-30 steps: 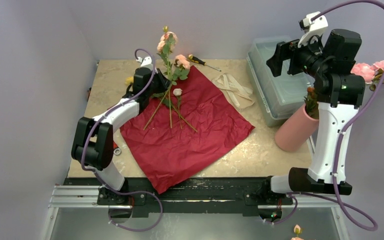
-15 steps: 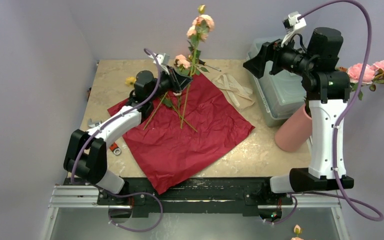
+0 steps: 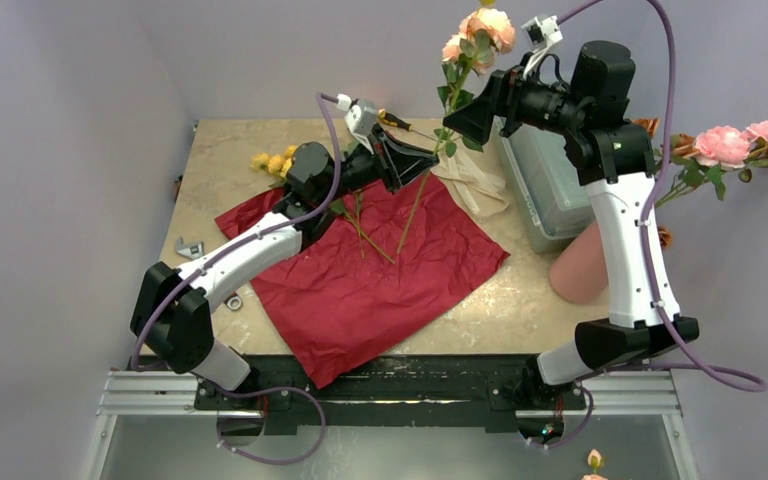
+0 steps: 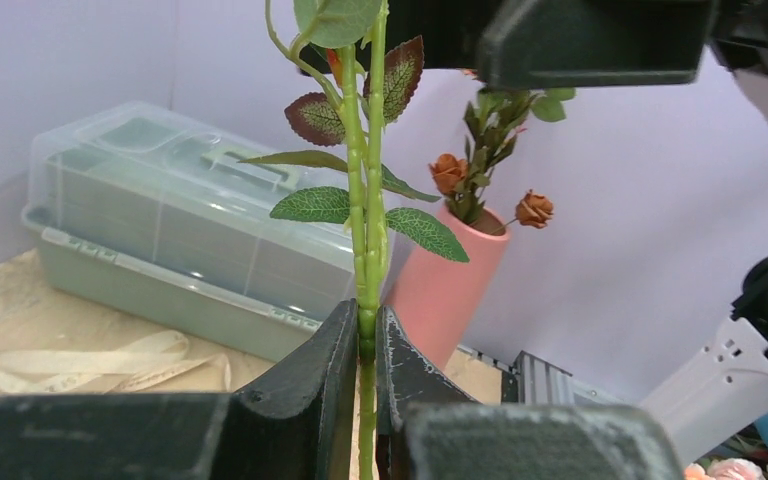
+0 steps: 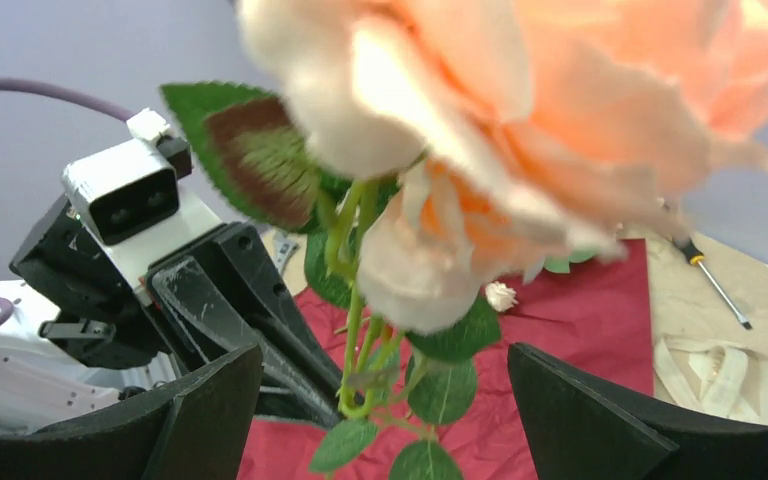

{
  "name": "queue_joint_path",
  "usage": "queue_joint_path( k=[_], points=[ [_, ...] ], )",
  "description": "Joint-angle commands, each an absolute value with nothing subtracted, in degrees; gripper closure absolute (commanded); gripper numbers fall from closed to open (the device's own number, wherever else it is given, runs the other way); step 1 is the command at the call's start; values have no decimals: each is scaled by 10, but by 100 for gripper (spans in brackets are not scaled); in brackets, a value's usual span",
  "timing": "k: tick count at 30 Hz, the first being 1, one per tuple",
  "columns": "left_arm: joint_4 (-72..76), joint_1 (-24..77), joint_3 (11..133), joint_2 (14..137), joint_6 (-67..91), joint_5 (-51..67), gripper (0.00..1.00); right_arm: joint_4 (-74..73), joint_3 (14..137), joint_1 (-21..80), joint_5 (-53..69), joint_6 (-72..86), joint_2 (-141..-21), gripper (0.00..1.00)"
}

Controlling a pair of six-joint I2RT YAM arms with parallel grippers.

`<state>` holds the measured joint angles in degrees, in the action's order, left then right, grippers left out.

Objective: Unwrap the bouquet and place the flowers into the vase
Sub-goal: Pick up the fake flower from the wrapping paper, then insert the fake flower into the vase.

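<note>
The bouquet is unwrapped: its dark red paper [image 3: 380, 270] lies spread flat on the table. Two thin stems [image 3: 360, 225] rest on it, and yellow flowers [image 3: 275, 162] lie at its far left corner. My left gripper [image 3: 430, 158] [image 4: 367, 340] is shut on the green stem [image 4: 365, 220] of a peach-pink rose [image 3: 490, 25], held upright above the paper. My right gripper [image 3: 460, 110] [image 5: 385, 400] stands open, its jaws either side of the leaves just below the bloom [image 5: 520, 120]. The salmon vase [image 3: 582, 265] [image 4: 450, 285] stands at the right, partly behind the right arm. It holds small orange roses [image 4: 447, 172]; pink roses [image 3: 725, 145] lean off to its right.
A clear greenish box [image 3: 545, 190] sits at the back right, with a cream ribbon [image 3: 475, 180] beside it. A screwdriver [image 3: 400, 122] lies at the back edge. A small wrench [image 3: 188, 250] lies at the left of the paper.
My left gripper has lifted the rose off the paper and swung it right and up. My right arm has swung left to meet it, jaws still open.
</note>
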<state>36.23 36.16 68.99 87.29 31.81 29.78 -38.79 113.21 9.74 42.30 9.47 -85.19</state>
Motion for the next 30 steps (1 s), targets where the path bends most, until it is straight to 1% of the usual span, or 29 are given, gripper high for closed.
queue_joint_path(
  k=[1, 3, 4, 6, 7, 10, 12, 14, 16, 17, 18, 19, 20, 21, 22, 23, 24, 30],
  points=[
    [404, 376, 718, 864, 304, 315, 100, -318, 1134, 99, 465, 157, -855, 4],
    [406, 381, 721, 865, 302, 317, 100, -307, 1133, 99, 474, 171, -857, 7],
    [407, 383, 721, 865, 301, 317, 100, -304, 1133, 99, 475, 175, -858, 10],
    [406, 386, 720, 864, 297, 313, 100, -302, 1135, 99, 477, 180, -860, 19],
    [406, 387, 721, 864, 296, 313, 100, -303, 1136, 99, 477, 183, -859, 27],
    [402, 389, 718, 861, 291, 307, 100, -305, 1135, 99, 479, 185, -855, 58],
    [393, 390, 716, 861, 288, 299, 100, -313, 1136, 99, 465, 186, -851, 82],
    [387, 391, 717, 861, 283, 294, 100, -323, 1137, 98, 453, 184, -843, 98],
    [378, 391, 719, 863, 281, 289, 100, -332, 1139, 98, 443, 178, -834, 100],
    [376, 391, 722, 864, 281, 289, 88, -336, 1140, 98, 437, 175, -829, 100],
    [372, 391, 726, 866, 281, 295, 71, -342, 1141, 98, 430, 169, -823, 100],
    [364, 391, 732, 867, 281, 298, 50, -347, 1143, 97, 421, 164, -814, 100],
    [352, 391, 736, 867, 281, 298, 32, -353, 1146, 97, 407, 156, -807, 100],
    [332, 390, 741, 866, 282, 290, 17, -360, 1150, 95, 394, 147, -798, 100],
    [312, 389, 745, 865, 284, 276, 6, -371, 1158, 93, 381, 135, -792, 100],
    [295, 387, 748, 865, 285, 269, 2, -383, 1168, 91, 366, 122, -784, 100],
    [285, 384, 751, 865, 283, 275, 1, -397, 1181, 87, 350, 106, -778, 100],
    [245, 367, 751, 861, 280, 276, 0, -460, 1207, 54, 258, 23, -715, 100]
  ],
)
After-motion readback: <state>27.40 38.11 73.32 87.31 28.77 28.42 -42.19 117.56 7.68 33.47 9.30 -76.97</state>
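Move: The left hand still holds the peach-flower stem. The stretch of upper stem the open right fingers will take is between their tips, about 1 cm left of and 2 cm above the right hand; from the left hand it is roughly 2 cm ahead, 3 cm right and 9 cm up. From the right hand, the peach blooms are some 11 cm above and 4 cm ahead, 1 cm right; the vase about 24 cm right, 4 cm back, 32 cm below; the green box 21 cm right, 17 cm ahead, 37 cm below. The right fingers close on the stem just under the blooms, after a small rise of nearly 2 cm and a shift left of about 1. The left hand, having eased back and right about 2 cm, then opens wide and lets go of its lower grip; the right hand draws the flower up some 4 cm, right 5 and back 4 away from it, swinging about 10 degrees clockwise. ##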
